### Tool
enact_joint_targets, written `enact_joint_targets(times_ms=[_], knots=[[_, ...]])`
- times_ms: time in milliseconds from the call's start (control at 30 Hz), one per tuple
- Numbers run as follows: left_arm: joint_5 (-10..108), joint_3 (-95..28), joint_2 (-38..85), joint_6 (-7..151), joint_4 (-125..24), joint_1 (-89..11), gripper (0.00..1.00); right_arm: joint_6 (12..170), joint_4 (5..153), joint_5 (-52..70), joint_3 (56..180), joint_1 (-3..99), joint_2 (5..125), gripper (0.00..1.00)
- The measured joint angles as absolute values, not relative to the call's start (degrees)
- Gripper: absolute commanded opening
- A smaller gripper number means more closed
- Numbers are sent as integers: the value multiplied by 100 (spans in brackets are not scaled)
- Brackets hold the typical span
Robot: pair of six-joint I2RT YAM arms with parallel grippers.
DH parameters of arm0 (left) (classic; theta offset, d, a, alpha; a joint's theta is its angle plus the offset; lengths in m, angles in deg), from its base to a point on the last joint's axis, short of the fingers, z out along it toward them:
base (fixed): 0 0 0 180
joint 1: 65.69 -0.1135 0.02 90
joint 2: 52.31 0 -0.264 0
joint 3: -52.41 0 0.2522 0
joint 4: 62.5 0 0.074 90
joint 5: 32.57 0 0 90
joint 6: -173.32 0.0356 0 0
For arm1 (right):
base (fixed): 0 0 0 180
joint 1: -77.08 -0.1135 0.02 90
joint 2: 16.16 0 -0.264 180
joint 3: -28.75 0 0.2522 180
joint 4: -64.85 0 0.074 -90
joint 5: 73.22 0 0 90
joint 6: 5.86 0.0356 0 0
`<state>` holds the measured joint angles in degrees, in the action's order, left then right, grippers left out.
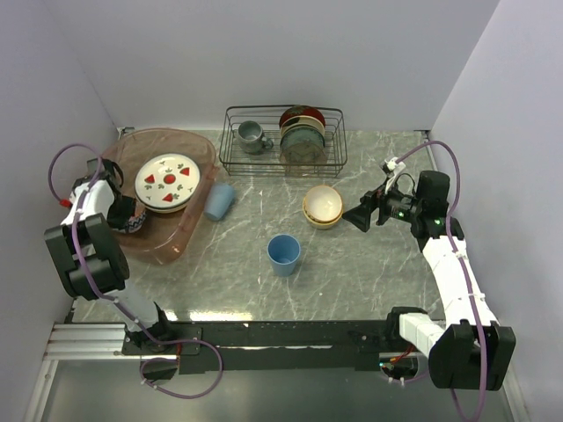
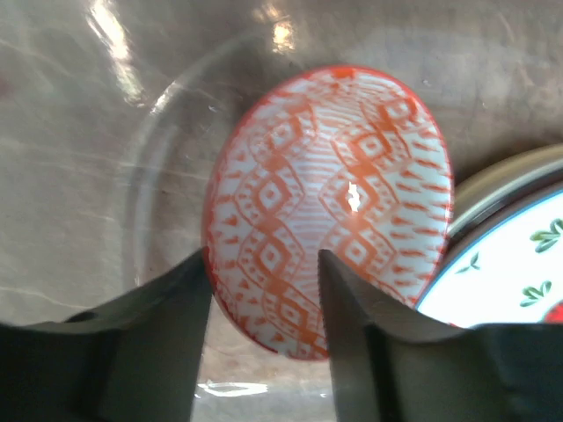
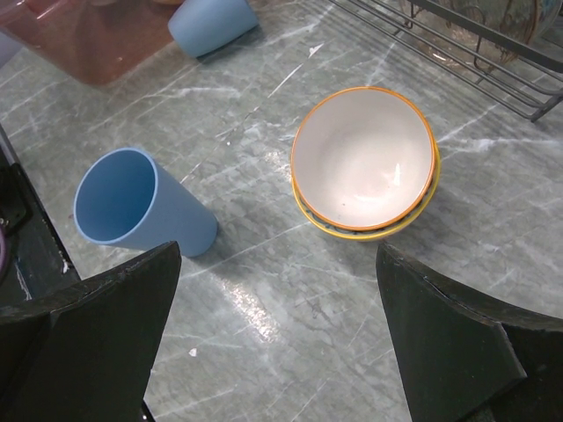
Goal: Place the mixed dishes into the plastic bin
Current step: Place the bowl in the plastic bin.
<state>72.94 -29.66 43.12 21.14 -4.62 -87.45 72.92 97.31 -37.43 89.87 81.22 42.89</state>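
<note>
The red-patterned bowl [image 2: 325, 193] lies tilted inside the pinkish plastic bin [image 1: 176, 138], leaning against the white strawberry plate [image 1: 167, 182]. My left gripper [image 2: 264, 259] is down in the bin with its jaws apart astride the bowl's near rim; the left finger [image 2: 167, 334] is at the outer wall. On the table sit a cream bowl [image 3: 363, 158] in an orange-yellow bowl [image 3: 369, 233], an upright light-blue cup [image 3: 132, 207] and a second cup [image 1: 219, 200] lying beside the bin. My right gripper [image 3: 277, 255] hovers wide open just right of the cream bowl [image 1: 323, 204], holding nothing.
A black wire rack [image 1: 281, 141] with a grey mug [image 1: 252, 134] and upright dark plates [image 1: 302, 136] stands at the back centre. Walls close in the table on the left, back and right.
</note>
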Motion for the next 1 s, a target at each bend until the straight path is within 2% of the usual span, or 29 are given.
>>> enact_joint_targets(times_ms=[33, 100, 133, 200, 733, 1000], knots=[[7268, -2986, 4315, 2123, -465, -8749, 76, 7292, 9731, -3741, 8987, 8131, 4289, 100], [7222, -3029, 4315, 2141, -462, -8762, 85, 7292, 9731, -3741, 8987, 8144, 4291, 100], [7189, -3069, 4315, 2134, -456, -8762, 94, 7292, 9731, -3741, 8987, 8149, 4293, 100], [7163, -3117, 4306, 2154, -432, -8780, 99, 7292, 9731, -3743, 8987, 8149, 4298, 100], [6844, -3744, 3585, 2473, 110, -8891, 99, 7270, 9733, -3741, 8987, 8175, 4311, 100], [6042, -3440, 2627, 2866, -124, -8891, 99, 7246, 9735, -3654, 8987, 8203, 4306, 100]])
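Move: The half-open left fingers straddle the near rim of the patterned bowl in the plastic bin; its middle is about 3 cm ahead, 3 cm right and 2 cm below. The strawberry plate lies some 11 cm ahead and 16 cm right, 2 cm below, and the toppled blue cup outside the bin about 5 cm ahead and 32 cm right, 3 cm below. From the idle right hand the bowl is roughly 72 cm left, 3 cm ahead and 19 cm below. Left fingers open wide, come free of the bowl and rise about 12 cm, tips swinging forward some 20 degrees. ##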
